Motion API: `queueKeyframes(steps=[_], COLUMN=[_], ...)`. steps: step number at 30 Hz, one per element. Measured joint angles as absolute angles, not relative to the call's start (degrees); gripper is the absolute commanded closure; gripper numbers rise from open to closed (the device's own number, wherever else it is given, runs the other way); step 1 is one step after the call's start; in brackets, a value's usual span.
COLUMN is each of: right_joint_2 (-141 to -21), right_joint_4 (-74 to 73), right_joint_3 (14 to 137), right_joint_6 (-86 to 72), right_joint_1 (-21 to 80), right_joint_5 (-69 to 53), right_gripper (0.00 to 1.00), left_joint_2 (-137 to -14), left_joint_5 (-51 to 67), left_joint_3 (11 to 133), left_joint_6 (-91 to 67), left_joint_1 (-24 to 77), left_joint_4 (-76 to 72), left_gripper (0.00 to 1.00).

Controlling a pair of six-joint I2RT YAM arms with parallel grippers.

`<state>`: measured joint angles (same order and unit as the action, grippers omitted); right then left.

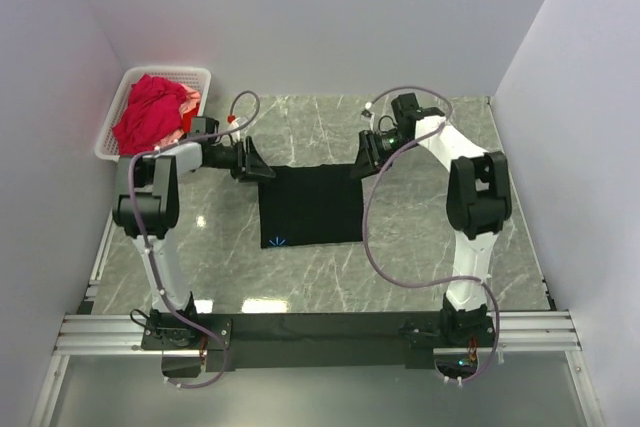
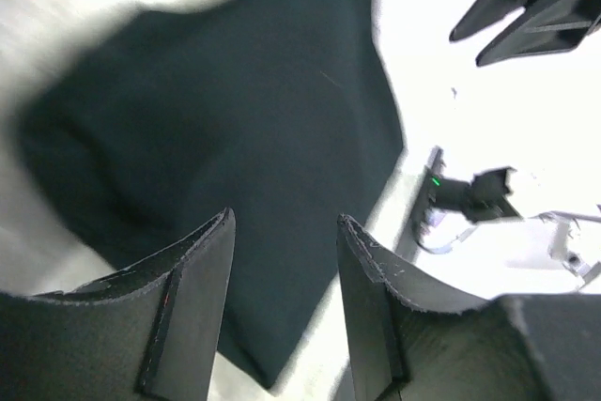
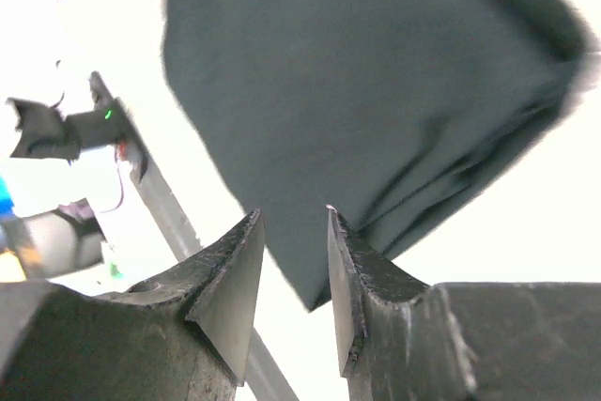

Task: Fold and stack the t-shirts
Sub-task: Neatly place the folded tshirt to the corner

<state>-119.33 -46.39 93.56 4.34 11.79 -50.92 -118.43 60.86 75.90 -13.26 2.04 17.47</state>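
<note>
A black t-shirt [image 1: 310,205] lies folded into a rectangle on the marble table [image 1: 420,267], a small blue mark [image 1: 277,241] at its near left corner. My left gripper [image 1: 262,171] hovers at the shirt's far left corner, jaws open and empty; the dark cloth [image 2: 235,138] shows beyond its fingers. My right gripper [image 1: 358,168] hovers at the far right corner, jaws open and empty, above the cloth [image 3: 376,82]. A crimson red shirt [image 1: 152,112] with salmon pink cloth [image 1: 186,123] beside it lies heaped in the white basket [image 1: 205,75].
The white lattice basket stands at the table's far left corner against the wall. White walls close in the left, back and right sides. An aluminium rail [image 1: 320,332] with the arm bases runs along the near edge.
</note>
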Motion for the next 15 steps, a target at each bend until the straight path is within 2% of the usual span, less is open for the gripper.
queueKeyframes(steps=[6, 15], right_joint_2=[-112.3, -120.0], right_joint_4=[-46.2, -42.0], right_joint_3=[86.1, 74.1], right_joint_6=[6.1, 1.0], right_joint_1=[15.2, 16.7], right_joint_5=[-54.8, -55.2], right_gripper=[0.59, 0.60], left_joint_2=[-107.9, -114.1], left_joint_5=[63.4, 63.1], left_joint_3=[65.8, 57.8], left_joint_6=[-14.9, -18.1], left_joint_1=[3.4, 5.5], left_joint_4=[16.5, 14.5], left_gripper=[0.48, 0.51])
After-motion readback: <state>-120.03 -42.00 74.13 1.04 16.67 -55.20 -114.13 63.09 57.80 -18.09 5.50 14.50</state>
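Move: Off each far corner of the folded t-shirt, the hands hover just above it: the shirt's middle lies about 9 cm back and 13 cm right of the left hand, some 5 cm below it. Its blue mark is about 18 cm back and 5 cm right of the left hand, and the basket of red clothes about 13 cm ahead and 26 cm left. From the right hand the shirt's middle is about 9 cm back, 13 cm left and 7 cm below. Drawing both hands back together about 10 cm along the shirt's two side edges, in a low hop: each rises some 3 cm, then sinks onto the cloth about halfway down its side, ending clearly lower than it began. Both roll 15 to 20 degrees, far side dipping, with the fingers staying half open and gripping nothing. ##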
